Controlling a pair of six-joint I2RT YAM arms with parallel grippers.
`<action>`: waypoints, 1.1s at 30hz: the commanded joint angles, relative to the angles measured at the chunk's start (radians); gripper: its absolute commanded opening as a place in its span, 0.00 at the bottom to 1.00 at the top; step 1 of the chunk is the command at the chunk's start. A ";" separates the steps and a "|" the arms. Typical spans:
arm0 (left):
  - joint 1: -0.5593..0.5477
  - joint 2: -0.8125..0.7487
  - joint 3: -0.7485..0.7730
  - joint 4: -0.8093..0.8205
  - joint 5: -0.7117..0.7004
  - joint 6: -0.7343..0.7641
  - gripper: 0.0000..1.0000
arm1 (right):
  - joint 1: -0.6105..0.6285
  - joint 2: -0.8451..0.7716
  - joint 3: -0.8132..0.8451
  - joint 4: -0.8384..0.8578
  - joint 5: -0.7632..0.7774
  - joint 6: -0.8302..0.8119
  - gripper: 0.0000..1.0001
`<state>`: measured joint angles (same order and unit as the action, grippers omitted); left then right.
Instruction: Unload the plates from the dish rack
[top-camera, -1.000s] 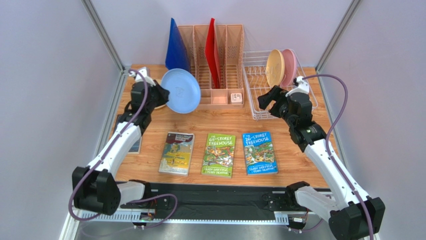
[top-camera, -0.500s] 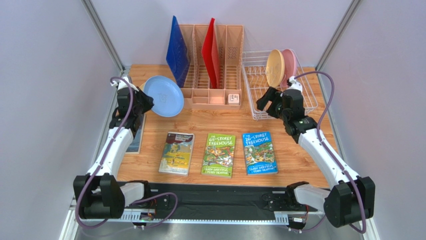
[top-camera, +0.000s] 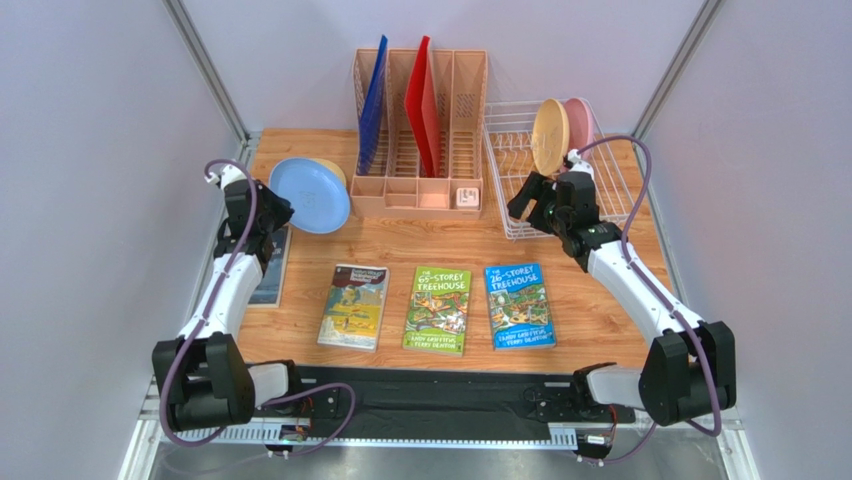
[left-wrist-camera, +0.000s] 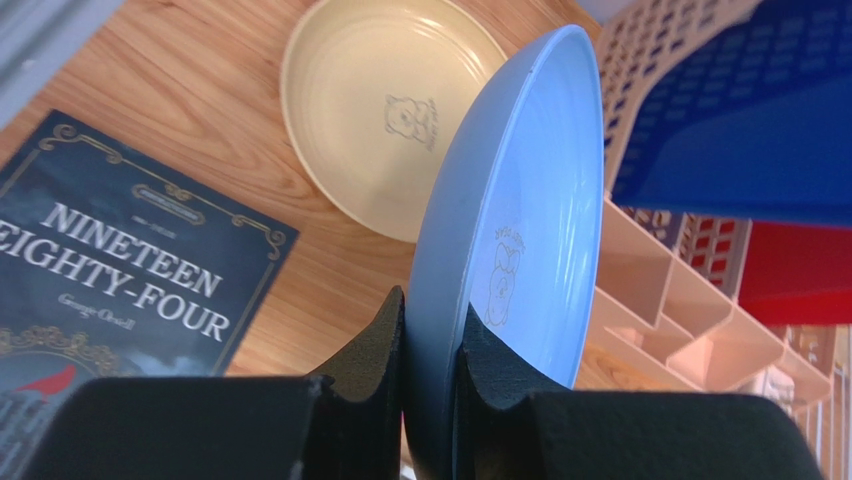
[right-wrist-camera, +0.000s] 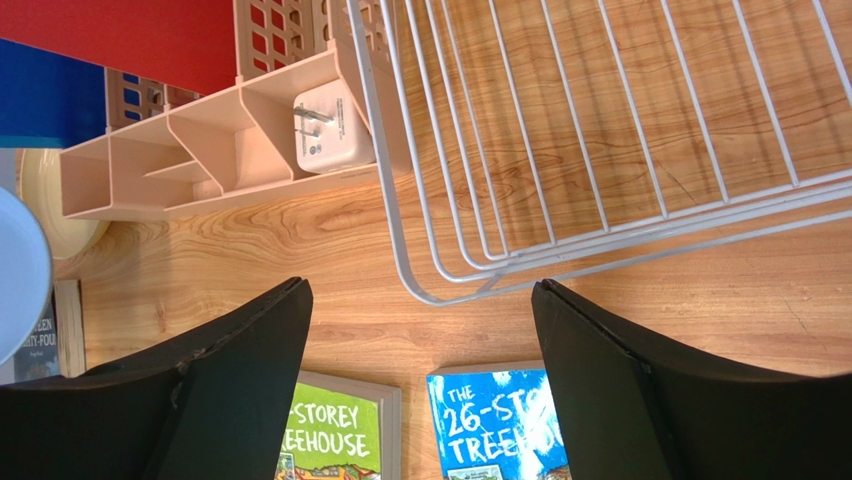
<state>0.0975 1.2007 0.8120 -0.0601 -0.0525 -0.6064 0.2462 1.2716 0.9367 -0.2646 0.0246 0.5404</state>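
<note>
My left gripper (top-camera: 275, 212) is shut on the rim of a grey-blue plate (top-camera: 310, 195), holding it tilted on edge above the table's back left; in the wrist view its fingers (left-wrist-camera: 385, 330) pinch that plate (left-wrist-camera: 520, 200). A cream plate (left-wrist-camera: 390, 110) lies flat on the wood just behind it. The white wire dish rack (top-camera: 620, 195) stands at the back right, with a cream plate (top-camera: 549, 137) and a pink plate (top-camera: 581, 120) upright at its far end. My right gripper (top-camera: 528, 203) hangs open and empty over the rack's front left corner (right-wrist-camera: 430, 285).
A salmon file organiser (top-camera: 420, 190) with upright blue (top-camera: 372, 105) and red (top-camera: 420, 105) boards stands between the plates and the rack, with a white plug (right-wrist-camera: 325, 125) in its front tray. Three picture books (top-camera: 438, 308) lie mid-table. A dark book (left-wrist-camera: 110, 270) lies at the left edge.
My left arm has carried the grey-blue plate leftward and lower, to above the cream plate. My right gripper has moved lower at the rack's front corner, still open.
</note>
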 joint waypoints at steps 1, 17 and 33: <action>0.065 0.052 0.059 0.095 0.008 -0.039 0.00 | -0.015 0.041 0.066 0.051 -0.044 -0.023 0.87; 0.146 0.586 0.300 0.358 0.201 -0.182 0.00 | -0.042 0.201 0.220 0.068 -0.109 -0.042 0.87; 0.148 0.577 0.202 0.396 0.206 -0.056 0.82 | -0.070 0.386 0.474 0.005 0.142 -0.187 0.87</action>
<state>0.2382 1.8713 1.0569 0.3107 0.1486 -0.7227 0.1806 1.6203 1.2850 -0.2520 0.0158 0.4442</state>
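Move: The left hand grips the blue plate by its left rim, the plate's middle about 6 cm right and 4 cm ahead, near level. Its goal, the yellow plate on the table, lies some 12 cm ahead, 5 cm right, 15 cm down; the dark book is 7 cm back, 8 cm left. From the open right hand, the racked yellow plate is about 15 cm ahead, 7 cm right, 5 cm lower; the pink plate 6 cm right of it. The left hand lets go of the blue plate over the yellow one on the table: still gripping, it goes forward about 12 cm and sinks some 10 cm, drifting left early on and rolling its left side down a little, then stops and opens. The right hand, open and empty, moves about 10 cm forward over the wire rack towards the standing yellow plate, without reaching it. ##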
